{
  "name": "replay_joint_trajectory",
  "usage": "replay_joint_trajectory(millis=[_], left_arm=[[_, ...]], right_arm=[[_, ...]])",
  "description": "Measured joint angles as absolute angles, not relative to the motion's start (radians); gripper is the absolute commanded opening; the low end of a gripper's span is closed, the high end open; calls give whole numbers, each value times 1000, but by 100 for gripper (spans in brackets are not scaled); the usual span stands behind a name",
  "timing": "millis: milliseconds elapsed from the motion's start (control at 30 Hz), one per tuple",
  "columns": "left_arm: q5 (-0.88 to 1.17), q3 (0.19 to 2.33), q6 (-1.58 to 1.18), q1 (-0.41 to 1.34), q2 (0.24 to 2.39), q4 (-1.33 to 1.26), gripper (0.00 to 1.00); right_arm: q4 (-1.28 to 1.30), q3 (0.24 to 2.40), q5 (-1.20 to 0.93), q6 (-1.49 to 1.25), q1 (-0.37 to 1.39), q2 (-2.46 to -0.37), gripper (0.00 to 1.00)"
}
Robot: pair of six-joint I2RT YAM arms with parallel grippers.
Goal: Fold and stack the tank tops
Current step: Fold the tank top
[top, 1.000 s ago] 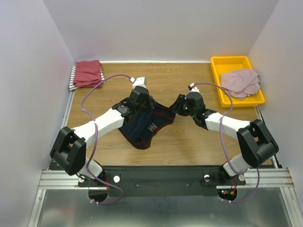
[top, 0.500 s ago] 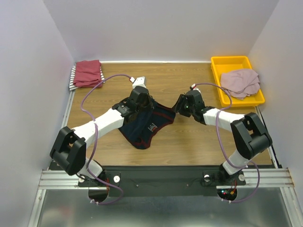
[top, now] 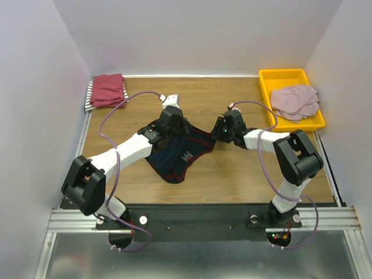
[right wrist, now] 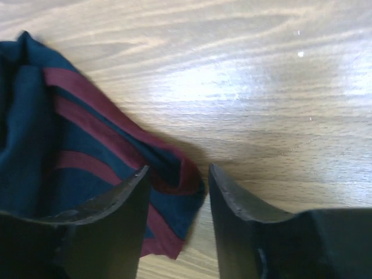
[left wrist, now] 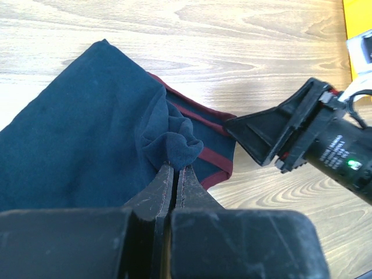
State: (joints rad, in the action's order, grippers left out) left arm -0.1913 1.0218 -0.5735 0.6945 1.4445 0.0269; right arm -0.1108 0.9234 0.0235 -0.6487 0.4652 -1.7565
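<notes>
A navy tank top (top: 174,158) with maroon trim lies crumpled on the wooden table's middle. My left gripper (top: 174,125) is shut on a bunched fold of it (left wrist: 174,145), the fingertips (left wrist: 165,174) pressed together around the cloth. My right gripper (top: 219,131) stands open at the jersey's right edge. The striped maroon corner (right wrist: 174,174) lies between its fingers (right wrist: 131,186), not clamped. A dark-red top (top: 108,89) sits folded on a striped one (top: 89,96) at the back left. A dusty-pink top (top: 295,100) lies in the tray.
A yellow plastic tray (top: 285,73) stands at the back right. White walls close in the table on three sides. In the left wrist view the right gripper's black body (left wrist: 314,136) is close by, to the right of the held fold.
The right gripper has slid a little left to the jersey's edge while its forearm swung toward the back. The left arm and the jersey have stayed put.
</notes>
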Motion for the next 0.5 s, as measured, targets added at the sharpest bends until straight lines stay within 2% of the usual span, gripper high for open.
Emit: replay_joint_trajectory(millis=[33, 67, 233, 500], left_arm=[[-191, 1022, -574, 694, 1444, 27, 0], [-191, 1022, -574, 694, 1444, 27, 0], [-192, 1022, -574, 694, 1444, 27, 0], [-216, 1022, -579, 694, 1443, 33, 0]], right_arm=[[-110, 923, 22, -648, 465, -1763, 37], [-110, 923, 22, -646, 465, -1768, 27], [-107, 923, 23, -649, 465, -1770, 3], [-97, 914, 40, -643, 465, -1695, 0]])
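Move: The tank top's right-hand shoulder corner, edged in maroon, lies practically between the right fingertips, only about 1 cm below them. From the right hand, the white print is some 11 cm left and 8 cm back, a little lower; the bunch in the left fingers is about 11 cm left, 4 cm back and 14 cm higher. For the left hand the corner is roughly 11 cm right, 4 cm ahead and 16 cm below. The right fingers, half open around the maroon-edged shoulder corner, dip a touch lower, shut and pinch its edge, then rise with the corner about 2.5 cm from the lowest point and are still climbing. The shut left fingers keep their hold on the bunched cloth high above the table, hardly moving. ##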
